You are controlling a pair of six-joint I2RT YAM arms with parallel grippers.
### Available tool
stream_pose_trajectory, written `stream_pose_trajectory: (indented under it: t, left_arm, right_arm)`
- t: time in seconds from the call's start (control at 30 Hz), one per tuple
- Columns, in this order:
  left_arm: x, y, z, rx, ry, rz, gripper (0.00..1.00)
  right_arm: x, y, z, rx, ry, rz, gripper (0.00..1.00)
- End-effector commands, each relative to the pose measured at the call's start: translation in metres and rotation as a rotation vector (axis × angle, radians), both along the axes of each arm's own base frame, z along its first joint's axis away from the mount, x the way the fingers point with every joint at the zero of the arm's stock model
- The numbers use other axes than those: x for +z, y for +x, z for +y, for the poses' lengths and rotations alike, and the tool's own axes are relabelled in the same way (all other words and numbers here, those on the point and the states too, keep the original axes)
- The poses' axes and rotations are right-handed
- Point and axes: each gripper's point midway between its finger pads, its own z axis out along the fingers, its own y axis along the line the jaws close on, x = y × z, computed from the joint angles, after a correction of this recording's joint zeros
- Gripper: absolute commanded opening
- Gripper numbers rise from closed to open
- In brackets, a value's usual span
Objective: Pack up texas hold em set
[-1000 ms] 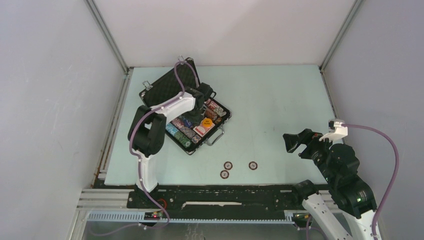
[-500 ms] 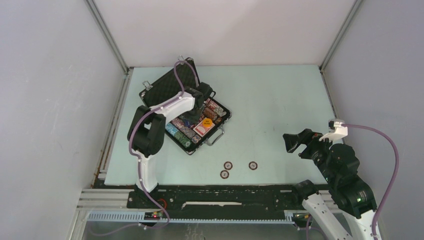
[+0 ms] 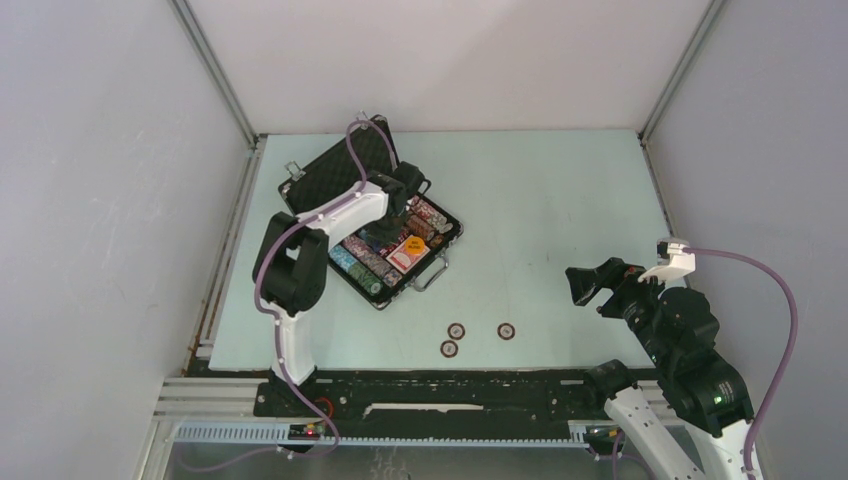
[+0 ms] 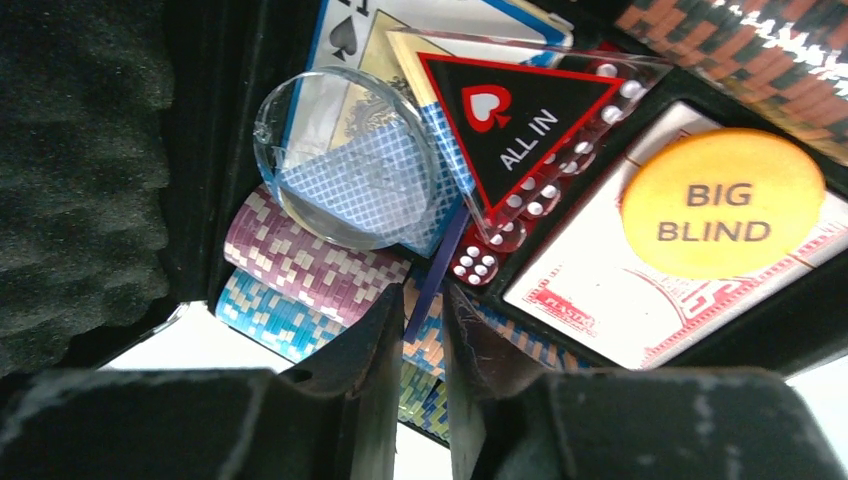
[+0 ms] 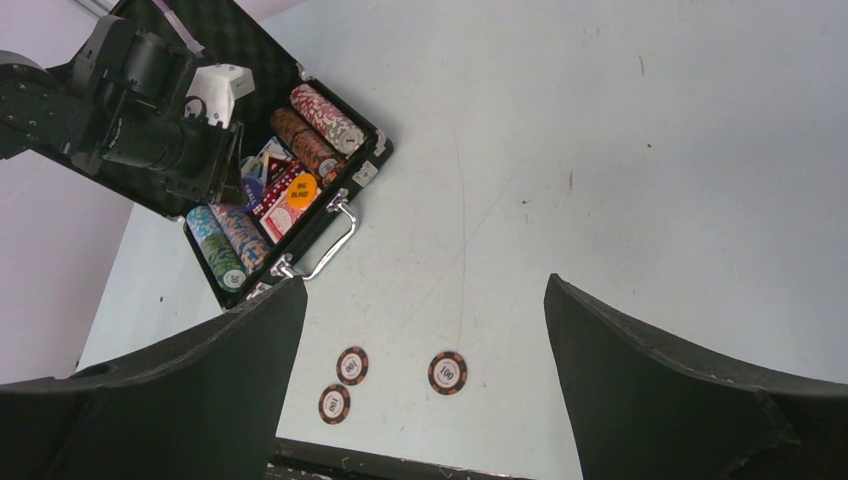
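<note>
The black briefcase [image 3: 372, 293] lies open at the left of the table, its lid [image 3: 325, 172] raised. It holds rows of poker chips [image 4: 310, 265], a red deck [image 4: 590, 295] under an orange BIG BLIND button [image 4: 722, 203], a blue deck [image 4: 400, 30], a clear disc [image 4: 345, 160], an ALL IN triangle [image 4: 510, 115] and red dice [image 4: 478, 262]. My left gripper [image 4: 420, 300] reaches into the case, jaws narrowed to a slim gap around a thin blue button [image 4: 432, 285] standing on edge. My right gripper [image 5: 425, 330] hangs wide open above the table at the right, holding nothing.
Three brown 100 chips [image 5: 351, 364] [image 5: 334, 403] [image 5: 448, 372] lie loose on the pale table [image 3: 560, 190] near its front edge, between the two arms. The case's silver handle [image 5: 330, 250] points toward them. Walls enclose the table on three sides.
The left gripper's jaws have narrowed inside the case around the blue button's edge. The right arm has not moved.
</note>
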Motion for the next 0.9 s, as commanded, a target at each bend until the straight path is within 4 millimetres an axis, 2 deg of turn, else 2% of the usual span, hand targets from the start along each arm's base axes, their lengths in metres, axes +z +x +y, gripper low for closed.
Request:
stream_pose_trajectory:
  t: [0.0,0.3,0.43,0.67,0.87]
  left_arm:
    - [0.031,0.002,-0.014,0.000,-0.111,-0.058,0.24]
    - [0.034,-0.008,-0.020,-0.008,-0.153,-0.045,0.11]
    - [0.031,-0.010,-0.019,-0.009,-0.150,-0.037,0.00]
    - [0.045,-0.017,-0.031,-0.037,-0.175,-0.066,0.00]
    - [0.057,-0.026,-0.045,-0.057,-0.277,-0.077,0.00]
  right_arm:
    - [0.005,0.005,0.002,0.009,-0.005,-0.023,0.99]
    - [0.005,0.004,0.002,0.010,-0.006,-0.023,0.99]
    - [0.005,0.004,0.002,0.010,-0.005,-0.025,0.99]
    - [0.005,0.004,0.002,0.009,-0.005,-0.025,0.99]
    - [0.006,0.004,0.002,0.010,-0.006,-0.027,0.99]
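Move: The blue button stands edge-on and slanted between the left fingertips, its middle about 1 cm ahead, level sideways and some 2 cm below the hand. Around it, roughly 3 cm down: the clear disc 3 cm ahead and 2 cm to the left, the All In triangle 3 cm ahead and 3 cm right, the Big Blind button 1 cm ahead and 8 cm right. From the right hand the blue button lies about 20 cm ahead, 45 cm left and 23 cm lower. Shut the left gripper on the blue button's faces while drawing the hand up and to the right about 2 cm, then pause briefly with the pinch fully closed. Keep the grip and carry the button on up, right and slightly back, to some 3 cm each of rise and rightward travel in all, swinging the fingertips about 10 degrees to the right. ##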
